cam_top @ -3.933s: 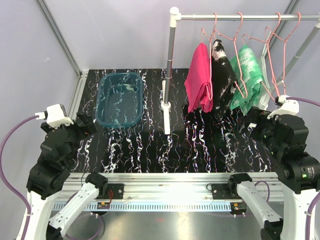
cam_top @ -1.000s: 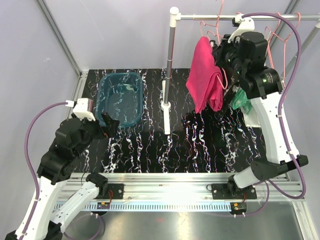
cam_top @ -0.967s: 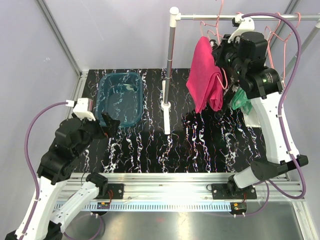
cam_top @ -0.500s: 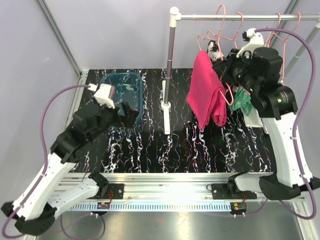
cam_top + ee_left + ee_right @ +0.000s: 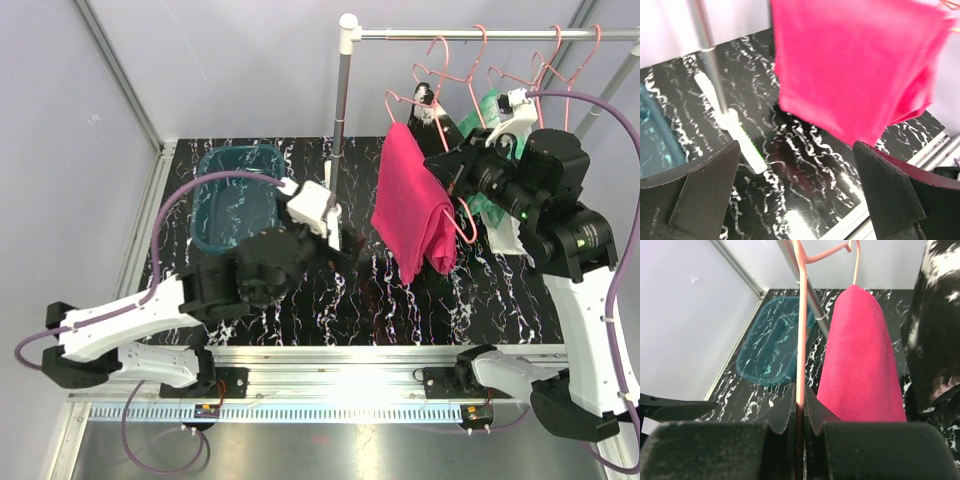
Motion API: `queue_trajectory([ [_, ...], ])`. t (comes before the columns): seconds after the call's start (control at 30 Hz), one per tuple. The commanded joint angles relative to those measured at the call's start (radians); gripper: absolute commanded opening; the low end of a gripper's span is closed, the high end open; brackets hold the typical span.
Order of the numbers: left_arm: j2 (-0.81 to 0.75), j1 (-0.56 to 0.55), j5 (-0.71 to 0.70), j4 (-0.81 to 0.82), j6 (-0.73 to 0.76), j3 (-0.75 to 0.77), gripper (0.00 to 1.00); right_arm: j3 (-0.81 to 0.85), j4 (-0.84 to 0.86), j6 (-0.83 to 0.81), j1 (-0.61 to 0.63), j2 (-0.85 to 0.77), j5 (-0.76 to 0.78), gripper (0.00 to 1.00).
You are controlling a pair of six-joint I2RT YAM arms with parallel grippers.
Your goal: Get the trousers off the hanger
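The magenta-pink trousers [image 5: 415, 210] hang folded over a pink wire hanger [image 5: 412, 105] that is tilted, with its hook near the rail [image 5: 520, 35]. My right gripper [image 5: 456, 182] is shut on the hanger's wire [image 5: 800, 330], with the trousers [image 5: 862, 370] just right of it. My left gripper [image 5: 345, 245] is open and empty, low and left of the trousers [image 5: 855, 65], not touching them. Its fingers [image 5: 705, 195] are wide apart. The black speckled trousers [image 5: 440, 118] and the green ones [image 5: 490, 103] hang behind, mostly hidden by my right arm.
The rack's upright post [image 5: 338, 150] stands on a white foot [image 5: 735, 135] close beside my left gripper. A teal basin [image 5: 238, 198] sits at the back left of the black marbled table. Several pink hanger hooks [image 5: 555, 40] are on the rail.
My left arm has swung right, from the basin to the middle near the pink trousers. My right gripper has brought the hanger and pink trousers down and forward.
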Motion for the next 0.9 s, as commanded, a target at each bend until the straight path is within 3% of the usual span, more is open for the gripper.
queue_trajectory([
  [0.0, 0.072, -0.075, -0.172, 0.114, 0.039, 0.101, 0.99, -0.002, 0.179, 0.015, 0.004, -0.08, -0.056, 0.0],
  [0.37, 0.275, -0.185, -0.14, 0.194, 0.039, 0.242, 0.99, -0.143, 0.184, 0.076, 0.004, -0.218, -0.056, 0.0],
  [0.67, 0.321, -0.199, -0.057, 0.355, 0.052, 0.165, 0.99, -0.163, 0.196, 0.136, 0.004, -0.259, -0.024, 0.0],
  [0.87, 0.385, -0.207, -0.049, 0.404, 0.084, 0.194, 0.99, -0.162, 0.205, 0.151, 0.004, -0.253, -0.033, 0.0],
])
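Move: The red trousers hang over the bar of the hanger pinched in the right hand, their middle about 3 cm ahead of that hand, 2 cm to its left and 10 cm below. From the open left hand they lie some 10 cm to the right, 7 cm ahead and about level. The black trousers hang roughly 11 cm beyond the red ones and 4 cm farther right; the rack's post stands about 13 cm ahead of the left hand and 2 cm to its left. Still pinching the side of the hanger, the right hand draws it back about 6 cm and slightly down, its left side rising a few degrees, then eases to a stop. The left hand, fingers kept wide open, sweeps some 13 cm to the right and a little back, slowing as it comes in close to the near lower part of the red trousers; contact there can't be made out. ##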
